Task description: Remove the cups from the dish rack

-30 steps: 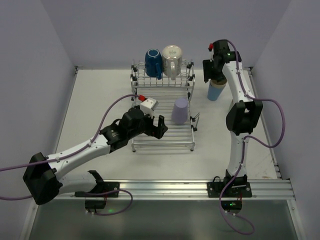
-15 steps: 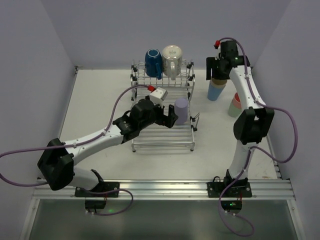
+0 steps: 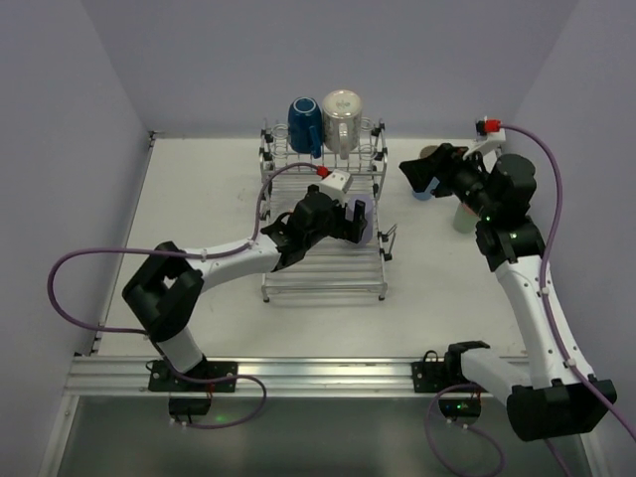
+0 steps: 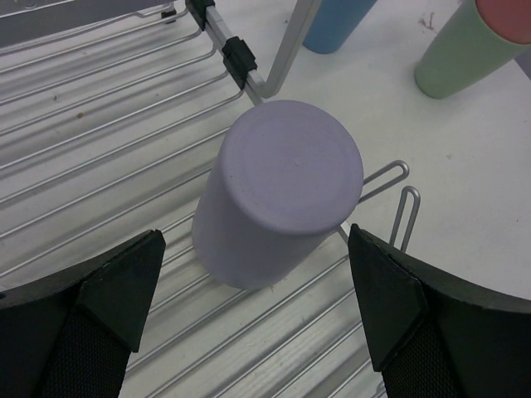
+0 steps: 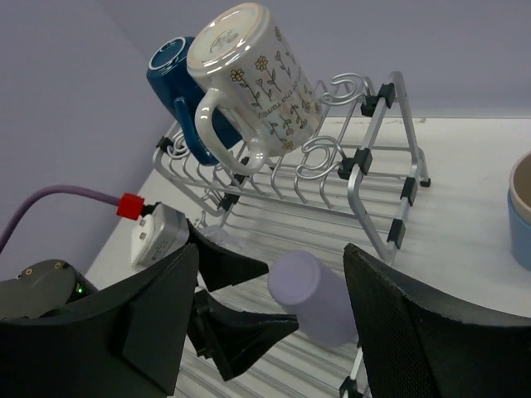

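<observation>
A lavender cup (image 4: 278, 191) stands upside down on the slats of the dish rack (image 3: 318, 273), near its right edge. My left gripper (image 4: 257, 290) is open, one finger on each side of this cup and neither touching it. On the rack's raised tier lean a dark-blue mug (image 3: 304, 124) and a pale flower-printed mug (image 3: 341, 121). My right gripper (image 3: 412, 171) hovers open and empty to the right of the rack, turned toward it. In the right wrist view the lavender cup (image 5: 319, 298) lies between my right gripper (image 5: 274, 332) fingers, far below.
On the table to the right of the rack stand a light-blue cup (image 4: 336, 21) holding a tan one (image 5: 520, 186), and a green cup (image 3: 463, 214) with a pink one (image 4: 506, 12) inside. Two wire hooks (image 4: 398, 203) stick out at the rack's right side.
My left gripper has reached forward along the rack until its fingers flank the lavender cup. My right arm has lifted off the light-blue cup and turned toward the rack, its jaws widening.
</observation>
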`<state>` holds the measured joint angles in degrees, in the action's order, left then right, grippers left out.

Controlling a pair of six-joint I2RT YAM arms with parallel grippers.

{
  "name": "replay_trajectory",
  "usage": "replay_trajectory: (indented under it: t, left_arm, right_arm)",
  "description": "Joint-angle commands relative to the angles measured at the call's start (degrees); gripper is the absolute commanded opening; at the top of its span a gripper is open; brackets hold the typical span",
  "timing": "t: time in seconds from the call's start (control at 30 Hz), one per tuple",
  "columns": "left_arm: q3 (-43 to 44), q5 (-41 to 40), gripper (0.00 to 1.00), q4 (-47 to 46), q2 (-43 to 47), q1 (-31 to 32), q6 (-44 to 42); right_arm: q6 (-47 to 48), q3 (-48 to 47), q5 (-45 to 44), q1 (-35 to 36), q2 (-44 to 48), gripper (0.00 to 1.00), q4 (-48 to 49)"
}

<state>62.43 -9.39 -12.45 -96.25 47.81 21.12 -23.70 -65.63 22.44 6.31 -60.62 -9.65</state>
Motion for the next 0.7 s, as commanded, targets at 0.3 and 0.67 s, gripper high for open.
replay_trajectory:
  t: [0.3, 0.67]
  left_arm:
    - [4.5, -2.0, 1.00, -14.6, -6.5, 1.1, -3.8]
    - [-3.3, -2.6, 0.61, -21.7, -0.9, 1.5, -5.7]
  right_arm:
    - [-4.9, 6.8, 6.9, 1.3, 3.8, 0.73, 8.1]
    - [-14.1, 19.3, 7.5, 4.0, 10.2, 0.73, 21.1]
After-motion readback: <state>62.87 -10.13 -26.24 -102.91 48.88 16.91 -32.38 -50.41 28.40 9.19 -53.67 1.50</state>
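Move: The lavender cup stands upside down just past my open left fingers, about 3 cm ahead, 4 cm to their right and its middle some 3 cm lower. The clear glass is roughly 17 cm to the left of that cup, level with it; the blue cup with the beige one stacked in it stands some 13 cm beyond the cup and 17 cm right of it. From my right hand the lavender cup is about 5 cm ahead, 9 cm left and 24 cm below. I bring my left hand's open fingers around the lavender cup, about 3 cm to the right and 2 cm forward, then close them until the pads pinch both sides near its upturned base, tipping the fingers up a little. Meanwhile my empty right hand, still part open, drifts about 6 cm down, back and left towards my left gripper, turning slightly counter-clockwise. ##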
